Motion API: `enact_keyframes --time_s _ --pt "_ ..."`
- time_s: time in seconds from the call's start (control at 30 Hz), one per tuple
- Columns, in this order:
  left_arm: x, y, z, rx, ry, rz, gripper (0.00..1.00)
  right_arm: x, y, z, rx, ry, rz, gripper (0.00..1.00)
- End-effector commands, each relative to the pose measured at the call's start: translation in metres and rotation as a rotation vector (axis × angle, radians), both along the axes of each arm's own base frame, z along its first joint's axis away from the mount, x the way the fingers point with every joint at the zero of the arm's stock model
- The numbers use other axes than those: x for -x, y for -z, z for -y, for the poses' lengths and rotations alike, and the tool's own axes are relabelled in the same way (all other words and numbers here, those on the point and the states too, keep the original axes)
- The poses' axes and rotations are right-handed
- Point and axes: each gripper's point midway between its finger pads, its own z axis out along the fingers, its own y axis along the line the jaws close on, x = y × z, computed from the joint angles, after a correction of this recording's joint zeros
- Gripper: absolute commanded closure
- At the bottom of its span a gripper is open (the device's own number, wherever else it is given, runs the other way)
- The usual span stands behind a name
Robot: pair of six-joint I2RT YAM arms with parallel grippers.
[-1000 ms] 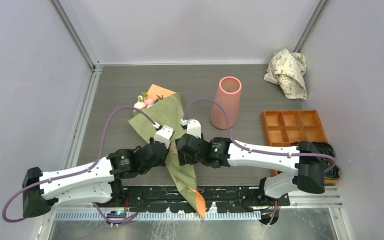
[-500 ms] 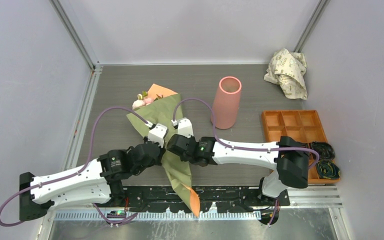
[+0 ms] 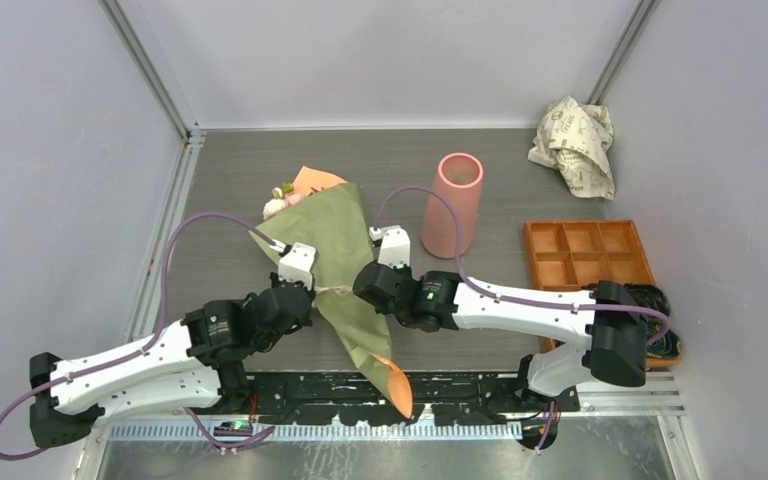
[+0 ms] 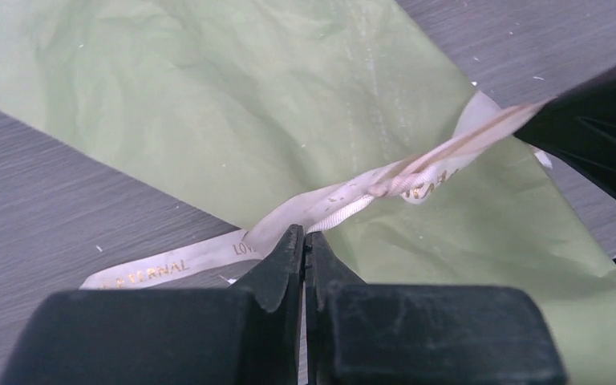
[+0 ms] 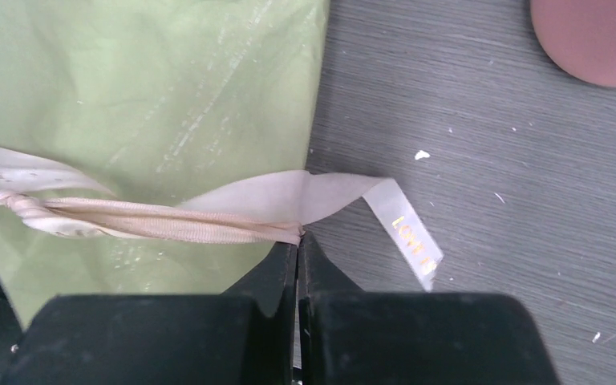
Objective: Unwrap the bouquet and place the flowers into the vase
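The bouquet, an olive-green paper cone with an orange tip, lies slantwise between my two arms. Pink flowers peek out of its wide far end. A beige ribbon with a knot crosses its middle. My left gripper is shut on one ribbon end at the cone's left edge. My right gripper is shut on the twisted other end at the cone's right edge. The ribbon runs taut between them. The pink vase stands upright behind the right gripper.
Crumpled cream printed paper lies in the far right corner. An orange compartment tray sits at the right, with dark rolled items in it. Cage walls and rails close in the table on three sides.
The right gripper has closed on the ribbon. The left gripper has pulled leftward and the right one rightward, drawing the ribbon taut. The bouquet has shifted slightly.
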Motion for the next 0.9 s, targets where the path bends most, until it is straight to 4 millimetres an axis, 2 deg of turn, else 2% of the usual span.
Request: enact_keyframes --time_s 0.0,0.23,0.4,0.5,0.6,0.8,0.87 --pt "-0.013 -0.02 -0.026 -0.013 -0.146 0.047 0.99 -0.007 -0.003 0.037 0.051 0.111 0.038 0.99" --pt "-0.021 -0.048 -0.062 0.023 -0.346 0.092 0.99 -0.002 0.012 0.056 0.074 0.158 0.009 0.99" --pt "-0.02 -0.075 -0.102 0.08 -0.535 0.156 0.99 0.003 0.025 0.069 0.077 0.199 -0.011 0.99" --pt "-0.016 -0.084 -0.125 0.11 -0.631 0.187 0.98 0.005 0.034 0.079 0.098 0.227 -0.026 0.99" --pt "-0.012 -0.085 -0.14 0.129 -0.695 0.203 0.97 0.006 0.043 0.088 0.121 0.26 -0.044 0.99" --pt "-0.001 -0.076 -0.167 0.147 -0.82 0.198 0.98 0.011 0.06 0.108 0.171 0.321 -0.084 0.99" --pt "0.0 -0.075 -0.17 0.155 -0.831 0.195 0.98 0.013 0.062 0.112 0.183 0.331 -0.089 0.99"
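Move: Both grippers already pinch the ribbon. Its knot hangs between them, about 3 cm right and 1 cm forward of the left fingers, and 5 cm left of the right fingers, level with both in depth for the right hand and in height. The flowers lie some 21 cm ahead, 6 cm left and 7 cm below the left hand; the vase stands about 14 cm ahead and 16 cm right of the right hand, its middle at hand height. Pull the ribbon apart across the bouquet, keeping both grippers shut on it: draw the left gripper about 13 cm left, first rising some 6 cm, swinging it about 40 degrees counter-clockwise. Pull the right gripper right and down, let it ease back left slightly midway, then finish faster in both hands, with the right about 7 cm right and 5 cm lower overall. ##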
